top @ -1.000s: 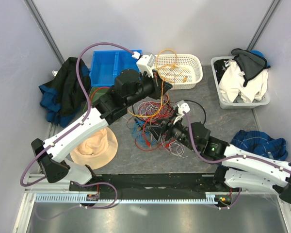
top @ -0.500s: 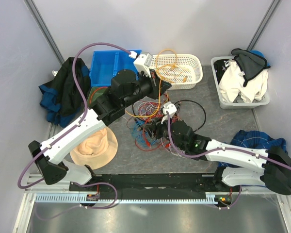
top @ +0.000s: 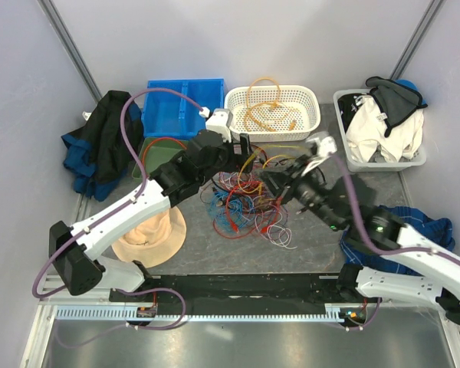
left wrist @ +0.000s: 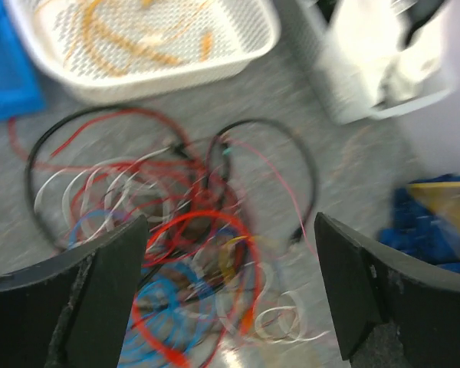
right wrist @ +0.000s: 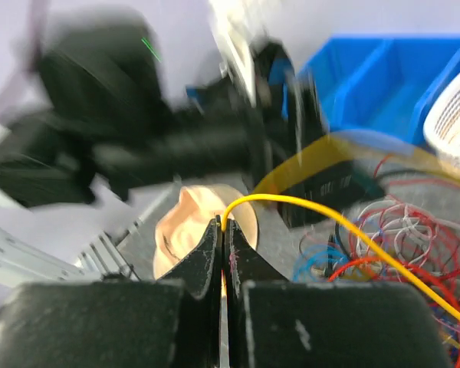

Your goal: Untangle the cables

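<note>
The cables (top: 241,201) lie as a tangle of red, blue, white and black wires mid-table, also seen blurred in the left wrist view (left wrist: 176,253). My left gripper (top: 244,150) hovers over the tangle's far edge, open (left wrist: 230,287), with nothing between its fingers. My right gripper (top: 271,178) sits at the tangle's right edge, shut (right wrist: 224,224) on a thin yellow cable (right wrist: 330,222) that arcs away to the right. More orange cables (top: 267,107) lie coiled in the white basket (top: 310,126).
A blue bin (top: 176,107) stands at the back, left of the basket. A grey tub of clothes (top: 379,134) is at the back right. A tan hat (top: 149,234), dark clothing (top: 100,149) and a blue cloth (top: 410,222) lie around the edges.
My left gripper opened, let go of the yellow cable and moved back over the tangle. My right gripper shut on the yellow cable and pulled up and right.
</note>
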`<act>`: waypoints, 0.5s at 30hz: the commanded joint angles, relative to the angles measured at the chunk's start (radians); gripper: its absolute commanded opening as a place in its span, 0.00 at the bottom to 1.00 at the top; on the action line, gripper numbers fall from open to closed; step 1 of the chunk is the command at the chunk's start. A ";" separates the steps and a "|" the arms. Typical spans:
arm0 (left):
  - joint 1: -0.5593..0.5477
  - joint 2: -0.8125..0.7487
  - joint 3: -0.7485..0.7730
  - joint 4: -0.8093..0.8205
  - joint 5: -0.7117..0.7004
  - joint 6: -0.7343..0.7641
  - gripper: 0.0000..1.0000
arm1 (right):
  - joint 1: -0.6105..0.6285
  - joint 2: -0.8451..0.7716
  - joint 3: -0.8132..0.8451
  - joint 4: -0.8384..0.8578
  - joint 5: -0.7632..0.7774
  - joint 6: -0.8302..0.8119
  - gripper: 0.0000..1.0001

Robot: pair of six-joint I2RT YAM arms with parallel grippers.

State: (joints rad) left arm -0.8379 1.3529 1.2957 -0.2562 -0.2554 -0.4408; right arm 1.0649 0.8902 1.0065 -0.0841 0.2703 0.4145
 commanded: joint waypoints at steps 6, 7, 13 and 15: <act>0.042 0.032 -0.105 -0.120 -0.110 -0.067 1.00 | 0.001 0.009 0.320 -0.295 0.135 -0.086 0.00; 0.042 0.028 -0.127 -0.121 -0.108 -0.084 1.00 | 0.001 0.013 0.336 -0.295 0.151 -0.095 0.00; 0.049 0.040 -0.223 -0.118 -0.027 -0.188 1.00 | 0.003 0.102 0.506 -0.255 0.306 -0.210 0.00; 0.051 0.063 -0.255 -0.112 0.008 -0.232 1.00 | 0.001 0.162 0.604 -0.230 0.358 -0.271 0.00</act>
State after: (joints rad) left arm -0.7937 1.3918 1.0908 -0.3737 -0.3080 -0.5476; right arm 1.0649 0.9775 1.4483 -0.3542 0.4885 0.2760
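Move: The tangle lies about 28 cm below the open left hand, some 3 cm back and 2 cm to its right. Beyond it are the white basket, 21 cm ahead and 9 cm right of that hand, and the green tray, 7 cm ahead and 23 cm left. From the right hand, already shut on the yellow cable, the tangle is some 8 cm ahead, straight on sideways and 36 cm below. Right hand keeps pinching the yellow cable, lifting 11 cm and rightward, while the open left sinks 13 cm towards the tangle. ##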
